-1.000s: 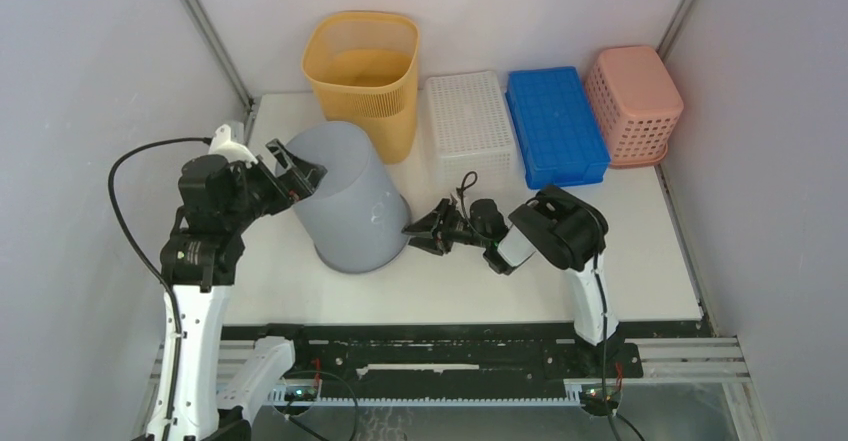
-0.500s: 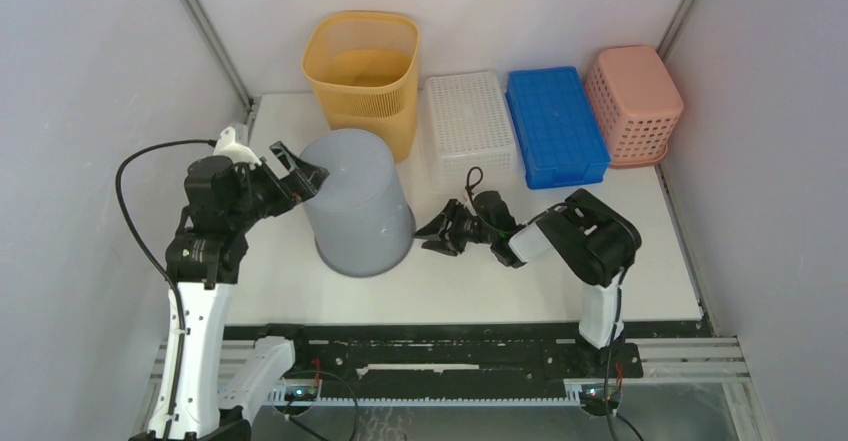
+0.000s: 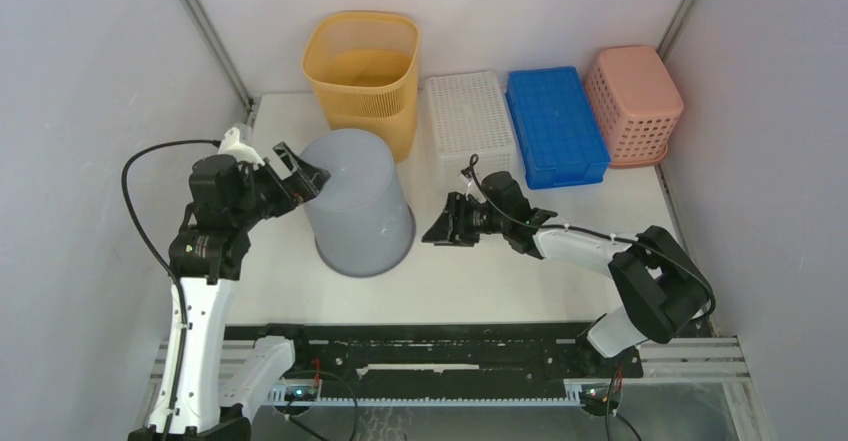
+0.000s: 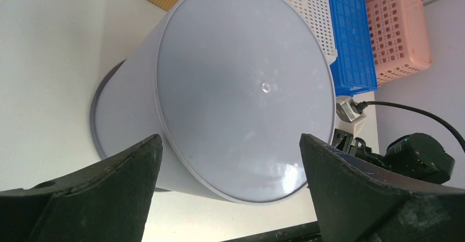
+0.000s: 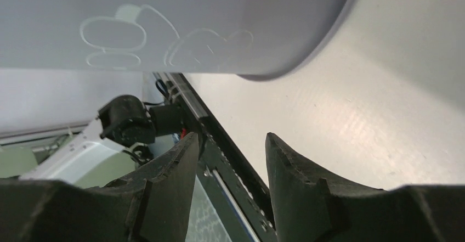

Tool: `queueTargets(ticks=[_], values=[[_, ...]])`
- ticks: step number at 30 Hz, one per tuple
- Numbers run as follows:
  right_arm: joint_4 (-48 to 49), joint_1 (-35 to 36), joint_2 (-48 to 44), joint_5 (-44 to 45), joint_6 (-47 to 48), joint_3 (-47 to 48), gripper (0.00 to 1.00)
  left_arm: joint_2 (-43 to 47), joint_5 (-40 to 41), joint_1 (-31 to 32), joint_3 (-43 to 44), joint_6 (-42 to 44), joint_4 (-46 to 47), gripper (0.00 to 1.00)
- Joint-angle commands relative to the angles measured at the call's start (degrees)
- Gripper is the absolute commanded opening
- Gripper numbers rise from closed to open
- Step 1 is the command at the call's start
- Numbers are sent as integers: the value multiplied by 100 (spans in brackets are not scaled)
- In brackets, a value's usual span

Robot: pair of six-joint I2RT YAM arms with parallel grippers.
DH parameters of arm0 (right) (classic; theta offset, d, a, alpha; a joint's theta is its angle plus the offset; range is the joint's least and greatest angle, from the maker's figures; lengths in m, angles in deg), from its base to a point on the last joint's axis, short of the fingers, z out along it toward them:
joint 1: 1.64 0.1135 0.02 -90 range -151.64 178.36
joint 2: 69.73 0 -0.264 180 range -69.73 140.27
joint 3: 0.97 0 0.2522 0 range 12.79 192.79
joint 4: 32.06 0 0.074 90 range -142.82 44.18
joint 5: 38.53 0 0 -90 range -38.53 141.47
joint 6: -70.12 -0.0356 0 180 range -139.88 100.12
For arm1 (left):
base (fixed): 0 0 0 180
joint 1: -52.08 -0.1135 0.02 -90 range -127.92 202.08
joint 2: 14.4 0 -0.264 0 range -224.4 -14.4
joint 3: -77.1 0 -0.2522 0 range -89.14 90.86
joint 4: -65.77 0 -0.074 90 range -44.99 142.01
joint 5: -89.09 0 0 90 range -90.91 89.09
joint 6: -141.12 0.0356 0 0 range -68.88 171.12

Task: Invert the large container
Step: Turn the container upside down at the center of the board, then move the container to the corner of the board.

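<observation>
The large container [image 3: 355,206] is a grey plastic bin standing on the white table with its mouth down and its flat base up. My left gripper [image 3: 300,169] is wide open at the bin's upper left edge. In the left wrist view the base [image 4: 241,88] fills the space ahead of that gripper [image 4: 230,138] and nothing lies between its fingers. My right gripper [image 3: 432,233] hangs low just right of the bin, partly open and holding nothing. The right wrist view shows the bin's grey wall [image 5: 164,22] above that gripper [image 5: 232,138].
Along the back wall stand a yellow mesh basket [image 3: 362,71] right behind the bin, a white crate [image 3: 470,121], a blue crate [image 3: 555,121] and a pink basket [image 3: 633,101]. The black rail [image 3: 450,336] marks the table's near edge.
The bin has gone from leaning left to standing more upright on its mouth. My right arm has stretched out, its elbow swinging right, with the gripper drawn slightly away from the bin.
</observation>
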State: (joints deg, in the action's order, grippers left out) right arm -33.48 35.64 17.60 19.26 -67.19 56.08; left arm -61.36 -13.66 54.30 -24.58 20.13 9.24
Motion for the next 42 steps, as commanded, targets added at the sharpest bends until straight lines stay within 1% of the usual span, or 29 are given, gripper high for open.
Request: queueTargets(ticks=[1,8,14,19,22,27,33,35,38,42], values=[[-910,25,-278,10,739,112,57,44,-43,-30,-66,141,116,100],[-762,42,-229,30,621,75,57,132,-77,-29,-32,145,11,100],[-377,78,-71,77,396,77,57,196,-79,-32,20,159,-83,100],[-75,106,226,305,77,336,57,248,-136,-29,2,111,-100,100],[107,243,481,371,-107,640,56,299,-141,-29,4,100,-136,100],[290,520,1053,532,-328,1291,56,383,-158,-31,2,93,-212,100],[949,759,1987,458,-861,2114,56,450,-145,-29,12,99,-307,100],[1012,880,2366,501,-956,2606,56,468,-111,-36,22,112,-348,100],[955,980,3011,416,-1049,3593,56,484,-72,-33,7,111,-381,100],[443,1052,3899,-146,-973,5075,56,559,-34,-29,-118,96,-403,100]])
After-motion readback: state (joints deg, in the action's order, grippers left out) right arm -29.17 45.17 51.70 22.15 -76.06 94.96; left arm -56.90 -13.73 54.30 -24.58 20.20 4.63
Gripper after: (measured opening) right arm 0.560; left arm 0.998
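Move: The upside-down grey container has its middle about 14 cm to the right hand's left and 6 cm ahead, near its height. From the left hand, that same middle is 4 cm ahead, 5 cm right and roughly 16 cm below. The yellow bin stands about 25 cm ahead of the right hand and 11 cm left; the white basket stands some 19 cm ahead, 8 cm right and a little lower. The container is pushed by its near right side towards the robot's left and somewhat forward. The right hand first eases a couple of centimetres back and rightward, sinking slightly, then sweeps some 18 cm left and 9 cm forward with its half-open fingers tipping up about 10 degrees, ending against the wall. Meanwhile the left hand, wide open, draws back 2.5 cm. ##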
